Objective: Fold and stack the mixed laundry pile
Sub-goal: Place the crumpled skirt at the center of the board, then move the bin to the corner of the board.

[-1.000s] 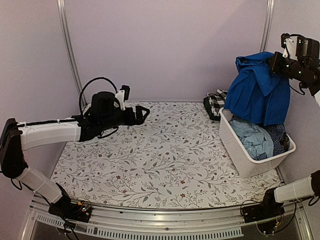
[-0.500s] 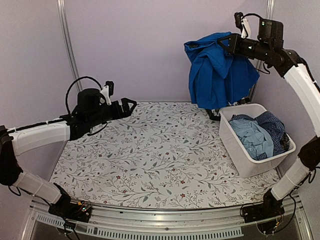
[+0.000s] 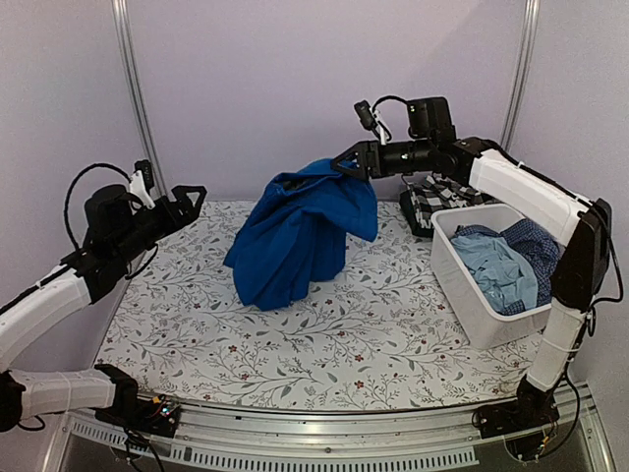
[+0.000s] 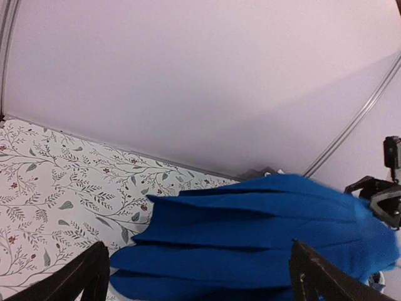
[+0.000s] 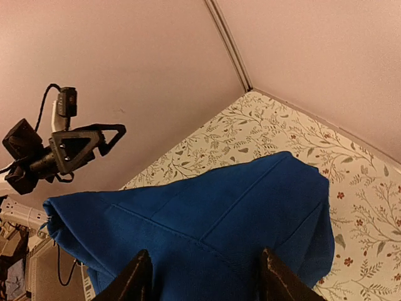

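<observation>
The royal blue garment (image 3: 300,236) hangs in a bunched heap over the middle of the table, its lower end touching the patterned cover. My right gripper (image 3: 346,163) is at its top right corner. In the right wrist view its jaws are closed, with the blue cloth (image 5: 207,213) pinched between the right gripper's (image 5: 203,279) fingers. My left gripper (image 3: 187,197) is open and empty at the far left, well clear of the garment (image 4: 250,232). A pale blue garment (image 3: 496,270) and a dark blue check one (image 3: 541,251) lie in the tub. A black-and-white plaid one (image 3: 428,202) lies behind it.
The white plastic tub (image 3: 472,305) stands on the right side of the table. The leaf-and-flower table cover (image 3: 295,344) spreads over the whole top. Lilac walls and metal posts (image 3: 133,98) close in the back and sides.
The right arm swung left and down, carrying the royal blue garment from above the tub to the table's middle, and its jaws are still closed on the cloth. The left arm drew back to the left.
</observation>
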Tool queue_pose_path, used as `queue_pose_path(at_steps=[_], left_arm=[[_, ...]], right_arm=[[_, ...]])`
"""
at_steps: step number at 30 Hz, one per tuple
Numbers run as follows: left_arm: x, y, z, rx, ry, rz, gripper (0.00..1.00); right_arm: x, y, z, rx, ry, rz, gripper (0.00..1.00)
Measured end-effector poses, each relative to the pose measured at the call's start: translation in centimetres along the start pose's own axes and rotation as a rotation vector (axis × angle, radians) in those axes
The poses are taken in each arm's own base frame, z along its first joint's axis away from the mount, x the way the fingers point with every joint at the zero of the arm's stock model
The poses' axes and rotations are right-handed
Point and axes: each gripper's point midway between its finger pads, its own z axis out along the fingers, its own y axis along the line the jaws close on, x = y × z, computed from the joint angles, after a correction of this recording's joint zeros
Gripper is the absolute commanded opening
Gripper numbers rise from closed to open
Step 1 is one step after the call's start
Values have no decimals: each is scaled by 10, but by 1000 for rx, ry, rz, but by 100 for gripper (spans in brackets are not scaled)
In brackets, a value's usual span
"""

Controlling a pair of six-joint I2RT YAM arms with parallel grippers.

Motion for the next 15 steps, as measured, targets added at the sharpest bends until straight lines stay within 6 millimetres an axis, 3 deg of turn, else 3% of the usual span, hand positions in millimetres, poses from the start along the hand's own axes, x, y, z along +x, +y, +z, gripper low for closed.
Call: queue_pose_path(at_steps=[5,8,11,15], left_arm=[[8,1,1,17,39,22,100],[30,4,11,26,116,50,100],[67,10,25,9,231,91,100],[120,8,35,21,386,150,100]], right_arm=[[97,-85,3,151,165,169,77],[138,-118,-5,240,235,241,77],[154,-123,-9,269,260,265,77],[182,-104,-9,265,306,290,77]])
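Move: The board's centre, where the blue skirt should land, is about 35 cm below the right gripper, some 5 cm to its left and 2 cm nearer the base. The hanging skirt's middle is roughly 11 cm left, 3 cm back and 17 cm below it. The laundry basket stands about 40 cm right and 7 cm back; the checkered cloth, 30 cm right and 25 cm ahead. From the left gripper, the board's centre lies some 29 cm right, 3 cm ahead and 30 cm down. Let the skirt go: open the already half-open right fingers further while dropping that gripper about 20 cm and easing it 7 cm right, slightly forward then back, fingertips tipping more downward. Bring the open left gripper down some 11 cm and 6 cm right towards the skirt's left side, tipping it down and turning it clockwise. ##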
